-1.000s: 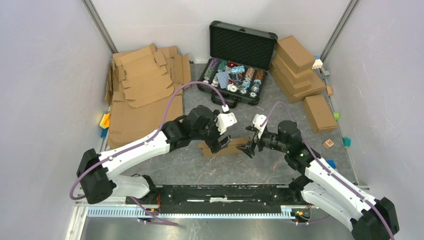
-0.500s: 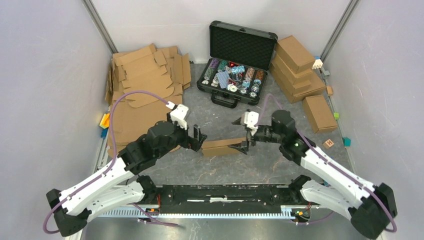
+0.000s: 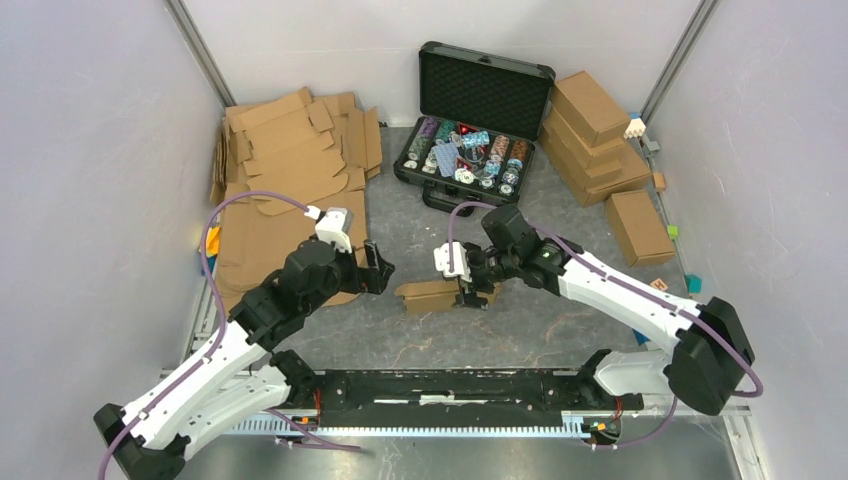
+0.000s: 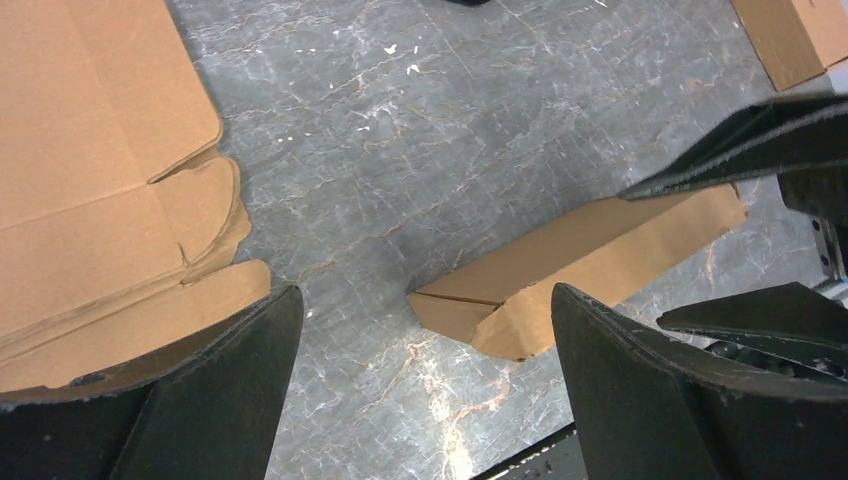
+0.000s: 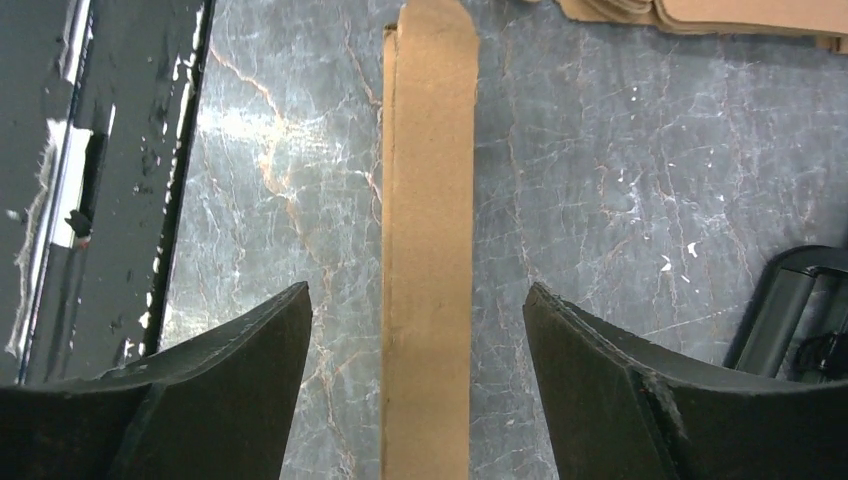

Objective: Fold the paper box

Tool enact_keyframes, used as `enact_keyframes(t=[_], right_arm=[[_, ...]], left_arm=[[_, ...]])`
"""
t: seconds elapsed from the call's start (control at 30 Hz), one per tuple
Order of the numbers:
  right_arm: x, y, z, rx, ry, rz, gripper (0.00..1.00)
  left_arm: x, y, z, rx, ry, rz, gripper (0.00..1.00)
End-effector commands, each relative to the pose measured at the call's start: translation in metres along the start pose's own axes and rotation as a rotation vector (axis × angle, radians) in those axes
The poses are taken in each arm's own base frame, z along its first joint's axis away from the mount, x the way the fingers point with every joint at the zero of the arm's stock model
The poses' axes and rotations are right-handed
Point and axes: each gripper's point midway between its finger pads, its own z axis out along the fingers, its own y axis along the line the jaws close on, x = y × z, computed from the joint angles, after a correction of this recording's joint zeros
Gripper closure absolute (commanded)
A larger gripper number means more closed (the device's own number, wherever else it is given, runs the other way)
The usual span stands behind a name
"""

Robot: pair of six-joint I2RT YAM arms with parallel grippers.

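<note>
The paper box (image 3: 432, 296) stands folded on its long edge in the middle of the table, narrow and brown. My right gripper (image 3: 470, 292) hangs over its right part. In the right wrist view the box (image 5: 428, 250) runs as a strip between the fingers of the right gripper (image 5: 417, 285). There is a gap on both sides, so it is open and touching nothing. My left gripper (image 3: 385, 270) is open and empty, a short way left of the box. From the left wrist the box (image 4: 580, 260) lies ahead of the left gripper (image 4: 425, 290), towards the right.
A stack of flat cardboard blanks (image 3: 290, 180) fills the back left and reaches near my left arm. An open black case (image 3: 470, 140) of chips stands at the back. Finished boxes (image 3: 590, 130) pile at the back right. The black rail (image 3: 450, 385) runs along the near edge.
My left gripper has drawn back to the left. My right arm has swung in from the box's right end to straddle it, its jaws slightly narrower.
</note>
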Motion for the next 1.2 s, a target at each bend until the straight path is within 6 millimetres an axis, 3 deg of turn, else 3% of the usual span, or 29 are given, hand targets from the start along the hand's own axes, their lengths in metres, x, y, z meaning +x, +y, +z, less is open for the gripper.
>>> enact_keyframes(t=[0.0,0.1,0.23,0.37,0.63,0.93,1.17], right_arm=[[-0.003,-0.012,-0.002,0.006,0.054,-0.067,0.2],[0.01,-0.015,0.003,0.004,0.102,-0.055,0.21],[0.016,-0.005,0.012,-0.089,0.129,-0.005,0.21],[0.027,-0.004,0.016,-0.106,0.182,0.051,0.31],[0.033,-0.002,0.018,-0.085,0.173,0.043,0.37],[0.046,0.0,0.015,-0.071,0.216,0.036,0.38],[0.044,0.003,0.014,-0.064,0.191,0.007,0.38]], left_arm=[[-0.003,-0.001,-0.001,0.02,-0.002,-0.046,0.0],[0.0,0.001,0.001,0.01,0.014,-0.021,0.0],[0.001,-0.002,0.002,0.026,0.022,-0.015,0.01],[-0.001,-0.001,0.002,0.024,0.017,-0.016,0.01],[-0.001,0.0,-0.002,0.021,0.013,-0.014,0.01],[-0.001,0.001,-0.007,0.019,0.016,-0.009,0.02],[0.001,0.003,-0.009,0.018,0.018,-0.003,0.02]])
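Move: The paper box lies as a closed bar running left to right, its middle roughly 9 cm below the right hand, about 3 cm to its left and 1 cm ahead. The chip case stands some 29 cm ahead of that hand, level with it sideways; the cardboard stack's middle is about 22 cm ahead and 35 cm left of it. From the left hand, the box's middle is some 16 cm right, 2 cm back and 13 cm below. Over the paper box, the right hand sinks about 5.5 cm, quickly at first and then slowing, and late on eases a little to the right along the box. The wrist tips the fingers some 15 degrees more steeply down while they close part way, one on the box's near side and one on its far side; a firm pinch can't be made out. ##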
